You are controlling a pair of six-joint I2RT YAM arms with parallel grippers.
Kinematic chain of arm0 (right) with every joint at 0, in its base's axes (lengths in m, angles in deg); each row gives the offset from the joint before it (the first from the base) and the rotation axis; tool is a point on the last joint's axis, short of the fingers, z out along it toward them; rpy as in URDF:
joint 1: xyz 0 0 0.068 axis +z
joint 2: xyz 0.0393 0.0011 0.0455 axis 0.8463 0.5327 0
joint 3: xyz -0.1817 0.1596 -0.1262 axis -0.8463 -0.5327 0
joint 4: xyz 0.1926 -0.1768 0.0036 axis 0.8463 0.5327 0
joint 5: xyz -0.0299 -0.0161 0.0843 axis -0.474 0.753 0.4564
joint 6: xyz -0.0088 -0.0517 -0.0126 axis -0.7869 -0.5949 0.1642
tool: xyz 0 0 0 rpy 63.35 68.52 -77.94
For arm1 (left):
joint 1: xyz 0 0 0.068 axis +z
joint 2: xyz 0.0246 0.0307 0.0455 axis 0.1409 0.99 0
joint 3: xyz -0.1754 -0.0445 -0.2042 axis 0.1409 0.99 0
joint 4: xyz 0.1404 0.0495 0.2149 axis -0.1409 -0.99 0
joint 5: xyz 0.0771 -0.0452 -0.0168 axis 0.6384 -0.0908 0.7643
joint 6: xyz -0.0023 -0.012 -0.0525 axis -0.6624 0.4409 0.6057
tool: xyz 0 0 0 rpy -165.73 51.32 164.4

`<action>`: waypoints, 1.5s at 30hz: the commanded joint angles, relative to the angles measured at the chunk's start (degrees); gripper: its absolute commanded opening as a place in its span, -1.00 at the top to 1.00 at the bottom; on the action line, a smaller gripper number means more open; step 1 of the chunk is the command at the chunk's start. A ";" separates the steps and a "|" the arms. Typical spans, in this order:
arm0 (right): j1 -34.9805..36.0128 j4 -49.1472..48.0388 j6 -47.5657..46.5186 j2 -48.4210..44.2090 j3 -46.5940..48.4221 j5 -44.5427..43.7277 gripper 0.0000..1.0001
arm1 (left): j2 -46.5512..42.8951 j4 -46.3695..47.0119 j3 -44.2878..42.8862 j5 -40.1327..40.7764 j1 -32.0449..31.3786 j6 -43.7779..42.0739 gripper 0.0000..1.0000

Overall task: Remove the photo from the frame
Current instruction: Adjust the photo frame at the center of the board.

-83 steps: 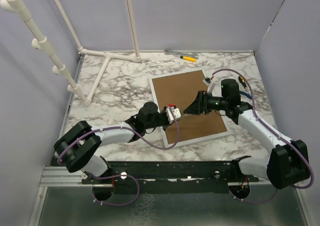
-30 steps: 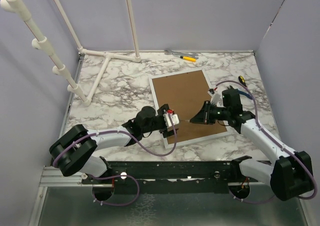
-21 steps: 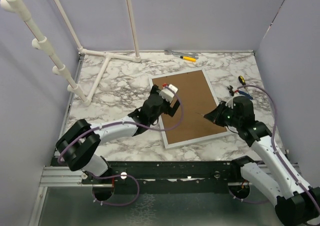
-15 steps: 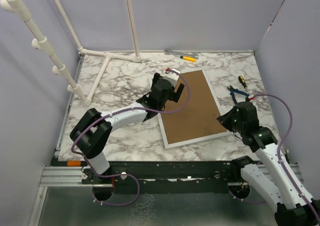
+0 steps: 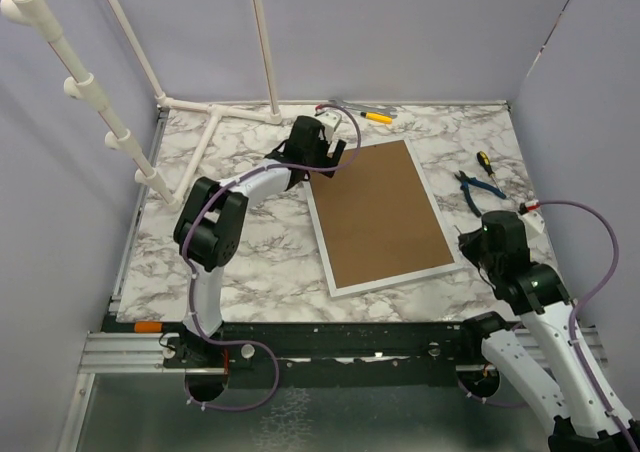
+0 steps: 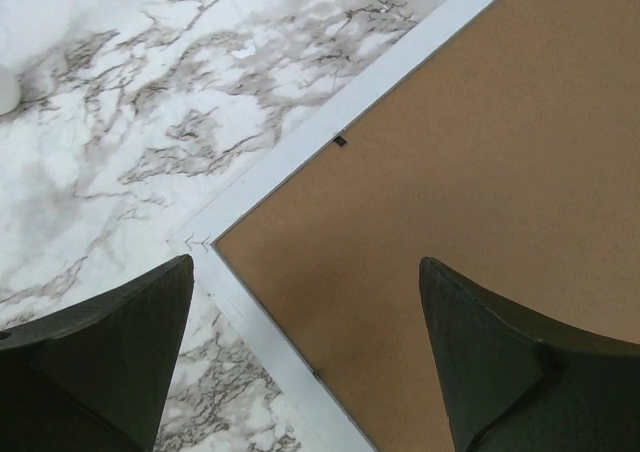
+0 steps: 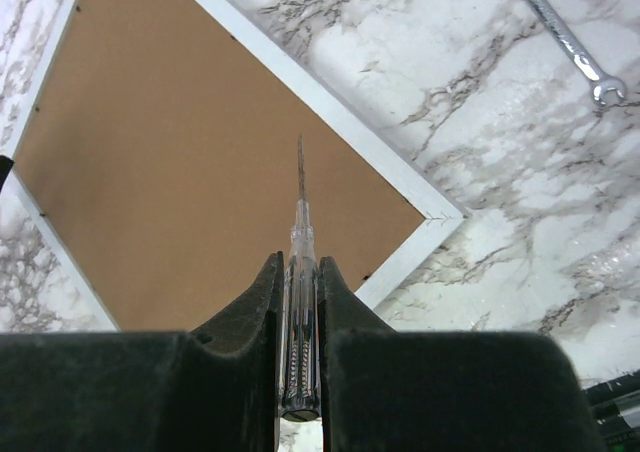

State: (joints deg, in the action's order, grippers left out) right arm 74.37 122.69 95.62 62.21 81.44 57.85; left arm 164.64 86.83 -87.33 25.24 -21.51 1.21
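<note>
The frame [image 5: 375,217] lies face down on the marble table, its brown back up and a white rim around it. The photo is hidden beneath that back. My left gripper [image 5: 320,162] hovers open over the frame's far left corner [image 6: 205,242]. In the left wrist view, one of its fingers [image 6: 100,357] is over marble and the other is over the brown board. My right gripper [image 7: 300,262] is off the frame's near right corner, shut on a clear-handled screwdriver [image 7: 299,237]. The screwdriver's tip points over the brown back [image 7: 190,162].
A white pipe rack [image 5: 205,137] stands at the back left. A wrench [image 7: 565,37] and a yellow-handled tool [image 5: 378,117] lie along the back edge. Blue pliers [image 5: 478,190] and a small screwdriver [image 5: 483,160] lie right of the frame.
My left arm swung from the frame's near left edge to its far left corner and its jaws widened. My right arm drew back off the board toward the near right, now holding the screwdriver.
</note>
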 commanded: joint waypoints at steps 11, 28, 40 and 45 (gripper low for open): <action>0.15 24.22 20.25 15.70 5.58 -8.47 0.99 | 10.57 -4.19 -11.43 -13.21 6.14 0.43 -0.83; 0.14 16.28 17.06 20.12 3.07 2.97 0.99 | 14.28 -2.21 -17.76 -11.20 9.72 12.58 -0.49; 0.14 12.69 14.30 24.44 4.20 0.90 0.99 | 17.99 -3.12 -22.14 -10.21 11.59 14.72 0.23; 0.14 11.47 14.03 24.39 3.53 0.82 0.99 | 21.00 -4.92 -24.97 -12.46 11.52 15.58 0.35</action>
State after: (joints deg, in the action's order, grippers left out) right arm 74.37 139.44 109.98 85.88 85.40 59.18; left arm 182.73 84.10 -109.45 14.66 -9.77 15.40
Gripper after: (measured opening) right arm 0.124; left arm 0.333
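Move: Ahead of the open left hand by about 8 cm, 5 cm to its left and 8 cm below, lies the photo frame's far-left corner; the yellow screwdriver is some 18 cm ahead and 16 cm right, the wrenches 21 cm ahead and 13 cm right. From the right hand, the frame's near-right corner is roughly level fore and aft, 3 cm right and 14 cm below; the pliers lie about 18 cm ahead and 5 cm right. Reaching forward about 10 cm and some 4 cm left, the left hand dips, rises and settles slightly lower, closing its wide-open fingers to about a third over the frame's far-left corner. The right hand, still gripping the clear screwdriver, sinks nearly 8 cm while drawing back and tipping down some 30 degrees, then eases slightly forward, bringing the blade close outside the near edge by the near-right corner. ##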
